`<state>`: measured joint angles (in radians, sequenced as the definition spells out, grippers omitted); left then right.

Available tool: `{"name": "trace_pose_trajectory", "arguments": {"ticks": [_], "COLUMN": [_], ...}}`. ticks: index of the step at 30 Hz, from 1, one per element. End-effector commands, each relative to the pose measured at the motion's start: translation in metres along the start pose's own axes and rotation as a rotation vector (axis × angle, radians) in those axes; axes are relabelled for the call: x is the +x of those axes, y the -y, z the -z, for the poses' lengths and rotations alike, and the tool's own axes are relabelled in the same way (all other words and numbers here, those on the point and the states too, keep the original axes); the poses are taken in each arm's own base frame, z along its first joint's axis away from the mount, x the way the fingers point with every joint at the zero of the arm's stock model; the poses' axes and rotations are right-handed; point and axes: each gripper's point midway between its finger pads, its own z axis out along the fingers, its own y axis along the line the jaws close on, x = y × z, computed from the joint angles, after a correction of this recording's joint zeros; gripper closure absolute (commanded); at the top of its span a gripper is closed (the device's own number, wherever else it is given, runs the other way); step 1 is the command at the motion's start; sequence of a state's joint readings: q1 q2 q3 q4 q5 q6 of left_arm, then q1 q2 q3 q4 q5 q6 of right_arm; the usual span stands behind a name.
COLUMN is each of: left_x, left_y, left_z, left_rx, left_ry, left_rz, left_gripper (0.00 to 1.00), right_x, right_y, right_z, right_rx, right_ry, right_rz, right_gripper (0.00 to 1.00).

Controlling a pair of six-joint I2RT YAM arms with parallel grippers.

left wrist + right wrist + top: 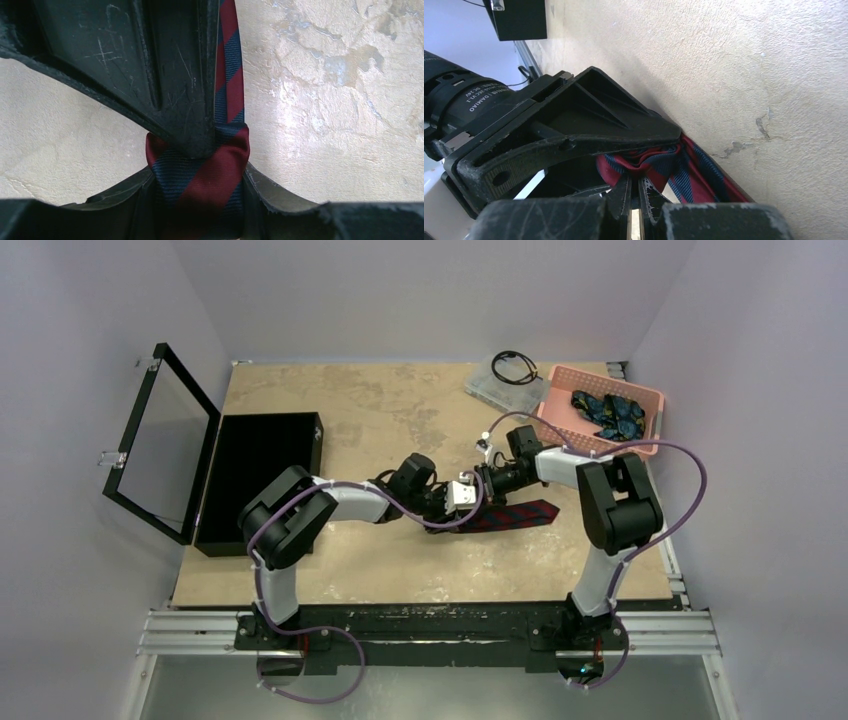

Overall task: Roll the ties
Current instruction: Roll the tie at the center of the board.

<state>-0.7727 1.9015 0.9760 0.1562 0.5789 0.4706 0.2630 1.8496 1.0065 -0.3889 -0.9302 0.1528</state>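
A maroon tie with navy diagonal stripes (525, 514) lies at mid-table, its left end rolled up. The left gripper (447, 508) is shut on that roll: in the left wrist view its fingers (270, 192) press both sides of the roll (210, 175), and a flat strip of tie (230, 75) runs away from it. From the other side the right gripper (472, 502) reaches in. Its jaws (635, 180) are shut, tips pinching a fold of the tie (704, 170) at the roll's centre. Dark blue and teal ties (608, 412) are bunched in the pink basket (605, 378).
An open black case (265, 465) stands at the left, its glass lid (160, 440) tilted up. At the back, a clear plastic box (495, 388) carries a black coiled cable (515, 368). Purple robot cables loop around both arms.
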Motion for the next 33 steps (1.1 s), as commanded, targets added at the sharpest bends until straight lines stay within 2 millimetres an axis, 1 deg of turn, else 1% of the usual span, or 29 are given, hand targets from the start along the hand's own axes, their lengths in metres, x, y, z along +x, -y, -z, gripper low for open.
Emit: {"name": "trace_pose_trajectory", "arguments": {"ticks": [1, 3, 6, 9, 14, 18, 20, 21, 23, 26, 28, 30, 31, 33], "left_x": [0.056, 0.048, 0.033, 0.022, 0.012, 0.01, 0.012, 0.01, 0.005, -0.006, -0.016, -0.019, -0.02, -0.02], "left_y": [0.034, 0.032, 0.023, 0.014, 0.012, 0.009, 0.012, 0.013, 0.013, 0.006, 0.006, 0.004, 0.003, -0.003], "left_z": [0.01, 0.011, 0.013, 0.015, 0.015, 0.023, 0.026, 0.027, 0.026, 0.019, 0.013, 0.007, 0.004, -0.001], "left_rx": [0.051, 0.035, -0.004, -0.034, -0.026, -0.06, -0.063, -0.064, -0.066, -0.08, -0.088, -0.108, -0.117, -0.139], "left_ry": [-0.136, -0.095, -0.037, 0.011, 0.048, 0.093, 0.11, 0.125, 0.16, 0.208, 0.241, 0.241, 0.239, 0.229], "left_rz": [0.129, 0.128, 0.143, 0.176, 0.162, 0.16, 0.169, 0.178, 0.214, 0.307, 0.308, 0.3, 0.323, 0.34], "left_gripper": [0.6, 0.55, 0.49, 0.44, 0.4, 0.37, 0.34, 0.33, 0.26, 0.25, 0.26, 0.28, 0.29, 0.32], "right_x": [-0.002, 0.001, 0.008, 0.011, 0.01, 0.013, 0.016, 0.017, 0.019, 0.019, 0.018, 0.018, 0.017, 0.013], "right_y": [0.049, 0.059, 0.072, 0.081, 0.088, 0.09, 0.092, 0.092, 0.093, 0.094, 0.094, 0.093, 0.093, 0.091], "right_z": [0.002, 0.003, 0.005, 0.007, 0.008, 0.003, -0.001, -0.003, -0.005, -0.006, -0.007, -0.007, -0.007, -0.009], "right_rx": [0.232, 0.277, 0.335, 0.38, 0.426, 0.442, 0.448, 0.449, 0.449, 0.451, 0.449, 0.444, 0.444, 0.435], "right_ry": [-0.009, -0.019, -0.049, -0.067, -0.089, -0.105, -0.114, -0.114, -0.111, -0.115, -0.115, -0.113, -0.111, -0.108], "right_rz": [0.063, 0.062, 0.068, 0.053, 0.041, 0.054, 0.065, 0.063, 0.059, 0.058, 0.057, 0.053, 0.054, 0.055], "right_gripper": [1.0, 1.0, 1.0, 1.0, 1.0, 1.0, 1.0, 1.0, 1.0, 1.0, 1.0, 1.0, 1.0, 1.0]}}
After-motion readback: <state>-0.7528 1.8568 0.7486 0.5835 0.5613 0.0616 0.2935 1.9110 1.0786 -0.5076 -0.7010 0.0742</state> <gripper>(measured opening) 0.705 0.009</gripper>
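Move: Between the left fingers sits the rolled part of the tie, practically at that hand's point; its flat tail is centred about 12 cm to this hand's right, level in reach and 1 cm lower. From the right hand, already shut on a fold of the tie, the roll's middle lies some 2 cm left and 2 cm down, level in reach, and the tail's middle about 8 cm right, 1 cm back and 4 cm down. Keeping its pinch on the fold beside the roll, the right hand carries it down about 3.5 cm and some 2 cm to the right, tipping its fingers more steeply down, then all but holds there. The left hand meanwhile spreads its fingers around the roll, easing back and up about 1 cm, moving 2 cm left before returning most of the way, and turns about 20 degrees, fingertips flatter and swung counter-clockwise. ##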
